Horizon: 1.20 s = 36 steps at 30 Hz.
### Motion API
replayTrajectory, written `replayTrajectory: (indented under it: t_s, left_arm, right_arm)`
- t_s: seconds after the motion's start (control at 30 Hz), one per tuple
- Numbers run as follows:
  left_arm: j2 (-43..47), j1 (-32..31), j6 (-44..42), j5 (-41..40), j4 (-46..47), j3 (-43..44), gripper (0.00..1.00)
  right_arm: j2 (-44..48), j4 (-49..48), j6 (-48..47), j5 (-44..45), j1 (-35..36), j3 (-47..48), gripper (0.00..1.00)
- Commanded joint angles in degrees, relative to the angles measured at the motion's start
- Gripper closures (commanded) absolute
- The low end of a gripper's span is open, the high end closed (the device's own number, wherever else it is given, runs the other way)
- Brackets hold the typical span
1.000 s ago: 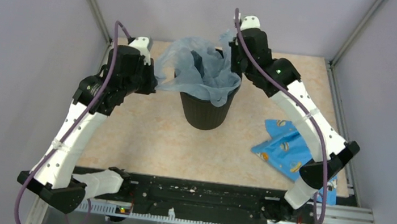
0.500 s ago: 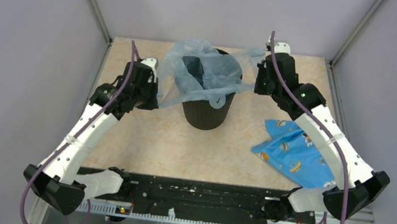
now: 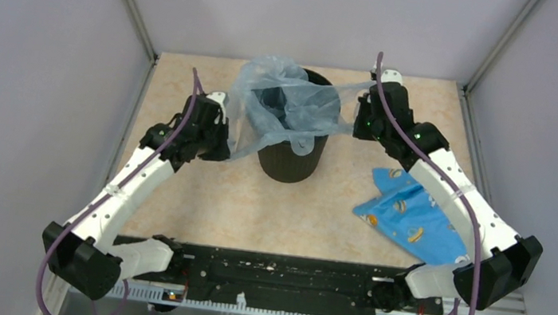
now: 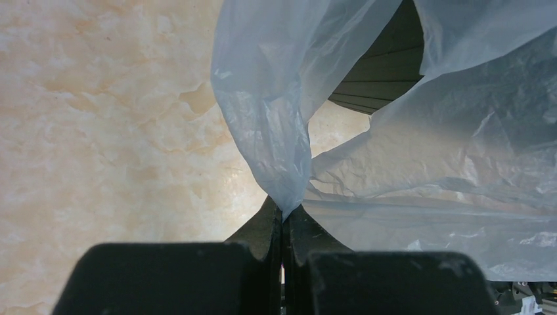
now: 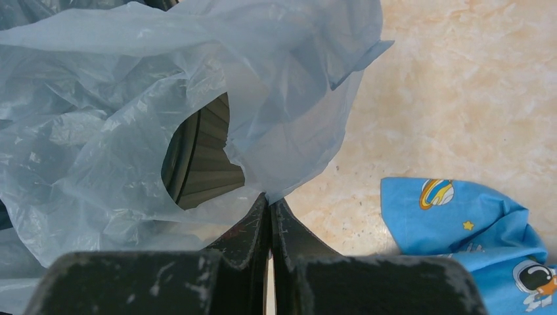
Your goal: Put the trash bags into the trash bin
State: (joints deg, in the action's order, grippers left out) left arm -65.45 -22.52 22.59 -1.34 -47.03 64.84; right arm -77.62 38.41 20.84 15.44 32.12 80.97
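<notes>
The round black trash bin [image 3: 288,159] stands at mid-table. A pale grey-blue translucent trash bag [image 3: 282,102] is spread over its mouth and hangs down its sides. My left gripper [image 3: 223,141] is shut on the bag's left edge, low beside the bin. In the left wrist view the film [image 4: 276,125] runs pinched into the closed left gripper [image 4: 284,213]. My right gripper [image 3: 359,113] is shut on the bag's right edge, pulled taut at rim height. In the right wrist view the film [image 5: 289,131] feeds into the closed right gripper [image 5: 270,200], and the bin's ribbed wall [image 5: 203,164] shows through a gap.
A blue patterned cloth [image 3: 409,218] lies on the table at right, under the right forearm, and appears in the right wrist view [image 5: 473,230]. Grey walls with metal posts close in the beige table [image 3: 199,196] on three sides.
Both arms have come down and spread apart, stretching the bag's mouth wider over the bin. The left gripper has moved lower and toward the front; the right moved right and down.
</notes>
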Motion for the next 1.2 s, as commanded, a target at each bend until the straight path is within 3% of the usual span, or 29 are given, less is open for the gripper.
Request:
replayTrajectory:
  t_s: [0.0,0.37,0.97,1.17]
  left_arm:
    - [0.15,0.53,-0.3,0.6,2.3,0.08,1.0]
    - [0.09,0.8,-0.64,3.64,1.75,3.56,1.0]
    - [-2.84,2.86,0.7,1.96,5.69,-0.26,1.0]
    - [-5.29,7.74,0.79,5.42,8.8,-2.95,1.0]
  right_arm:
    - [2.15,-0.38,-0.01,2.53,-0.83,0.9,1.0]
    - [1.99,-2.87,-0.45,0.48,-5.51,-4.17,1.0]
    - [-4.22,-6.22,-0.66,-0.25,-7.27,-5.7,1.0]
    - [-1.85,-4.97,0.13,-3.15,-5.81,-3.45,1.0]
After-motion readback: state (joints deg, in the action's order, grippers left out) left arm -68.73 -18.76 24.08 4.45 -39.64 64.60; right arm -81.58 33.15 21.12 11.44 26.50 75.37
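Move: Both hands already hold the light-blue bag's edge, stretched over the trash bin. From the left hand the bin's middle is about 16 cm ahead, 14 cm to the right and 7 cm down. From the right hand it is roughly 8 cm ahead, 15 cm to the left and 14 cm down; the blue patterned cloth lies some 6 cm back and 20 cm to the right, about 26 cm below. Keep both grippers shut on the bag's edge. Draw the right gripper about 3 cm to the right, away from the bin, then sink it some 5 cm beside the rim while easing forward a little, fingers tipping slightly down. Lift the left gripper a touch, then push it about 3 cm forward towards the bin, ending near its starting height. ##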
